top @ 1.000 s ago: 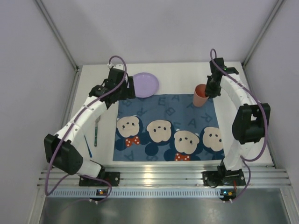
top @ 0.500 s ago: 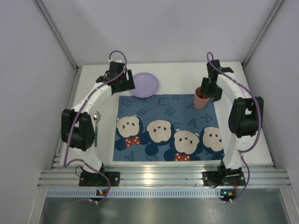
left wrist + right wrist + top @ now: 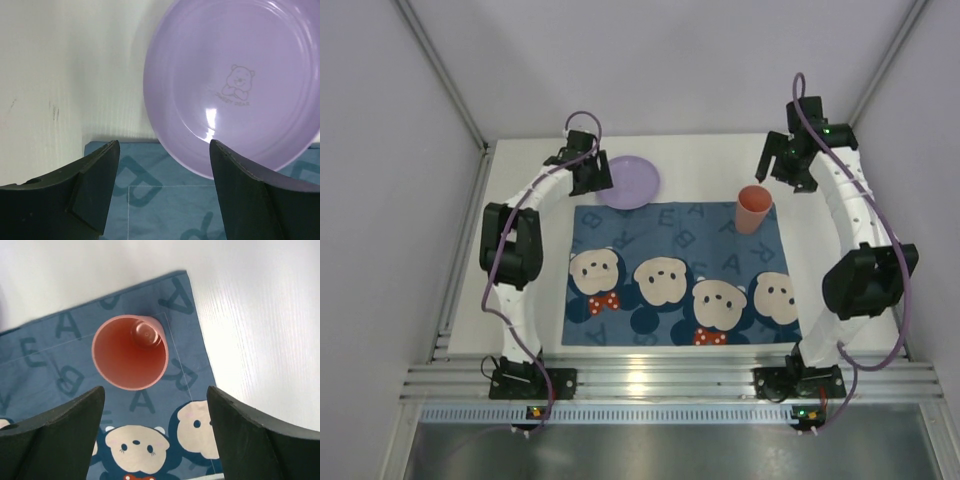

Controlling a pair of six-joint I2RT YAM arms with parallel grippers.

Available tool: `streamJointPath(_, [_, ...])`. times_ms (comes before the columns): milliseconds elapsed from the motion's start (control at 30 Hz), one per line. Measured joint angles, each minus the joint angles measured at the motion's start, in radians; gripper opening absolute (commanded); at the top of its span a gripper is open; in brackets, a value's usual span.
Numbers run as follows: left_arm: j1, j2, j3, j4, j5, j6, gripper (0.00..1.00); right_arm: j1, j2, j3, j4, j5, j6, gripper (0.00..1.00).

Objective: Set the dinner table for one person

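The white dinner table (image 3: 700,158) carries a blue cartoon-mouse placemat (image 3: 680,275). A purple plate (image 3: 630,181) lies at the mat's far left corner, its rim overlapping the mat's edge (image 3: 165,190). My left gripper (image 3: 598,178) hovers open just left of it; in the left wrist view the plate (image 3: 235,85) sits ahead and to the right, and nothing is between the jaws of the left gripper (image 3: 162,167). A salmon cup (image 3: 753,208) stands upright on the mat's far right corner. My right gripper (image 3: 782,166) is open, above and behind the cup (image 3: 130,352), clear of it.
An aluminium rail (image 3: 660,378) runs along the near edge, by the arm bases. Grey walls enclose the table on three sides. The left arm is folded over the table's left strip and hides what lies there.
My right gripper has opened, let go of the cup and lifted back toward the far right. The cup stays on the mat. The left arm has swung in closer to the plate.
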Motion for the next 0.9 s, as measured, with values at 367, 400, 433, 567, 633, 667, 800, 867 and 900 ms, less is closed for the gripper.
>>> streamJointPath(367, [0.039, 0.21, 0.167, -0.003, 0.051, -0.043, 0.36, -0.002, -0.253, -0.133, -0.047, 0.03, -0.006, 0.84])
streamJointPath(400, [0.039, 0.229, 0.185, -0.005, 0.061, -0.048, 0.34, -0.003, -0.275, -0.18, -0.05, 0.036, -0.011, 0.84])
streamJointPath(433, [0.039, 0.245, 0.203, -0.006, 0.071, -0.055, 0.31, -0.006, -0.293, -0.226, -0.05, 0.041, -0.014, 0.84])
streamJointPath(567, [0.039, 0.286, 0.25, -0.017, 0.094, -0.079, 0.1, -0.024, -0.347, -0.382, -0.055, 0.055, -0.029, 0.84])
streamJointPath(633, [0.039, 0.287, 0.267, -0.017, 0.117, -0.095, 0.0, -0.031, -0.381, -0.433, -0.059, 0.06, -0.032, 0.84])
streamJointPath(667, [0.039, 0.286, 0.277, -0.017, 0.125, -0.099, 0.0, -0.033, -0.403, -0.452, -0.061, 0.06, -0.034, 0.84])
streamJointPath(800, [0.039, 0.282, 0.291, -0.023, 0.131, -0.104, 0.0, -0.034, -0.491, -0.468, -0.061, 0.059, -0.04, 0.84])
streamJointPath(867, [0.039, 0.274, 0.291, -0.035, 0.134, -0.106, 0.0, -0.034, -0.532, -0.468, -0.063, 0.058, -0.041, 0.84])
streamJointPath(900, [0.039, 0.265, 0.291, -0.046, 0.135, -0.105, 0.0, -0.034, -0.549, -0.468, -0.063, 0.058, -0.042, 0.84])
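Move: Ahead and to the right of the left hand, the plate's middle is about 6 cm forward, 9 cm right and 8 cm below, its left rim almost straight ahead. The placemat's middle is roughly 19 cm back and 25 cm right of that hand; the standing cup is some 8 cm back and 44 cm right. From the right hand the cup is 4 cm left, 1 cm ahead and 14 cm down, the plate about 39 cm left and 17 cm ahead. Reaching down about 6 cm and forward some 5 cm, the left hand closes its open fingers on the plate's left rim, pinches it and, rolling about 10 degrees with its left side sinking, lifts a little over 2 cm. The open, empty right hand draws back some 14 cm and slightly right, away from the cup, rising, dipping and rising slightly again. ##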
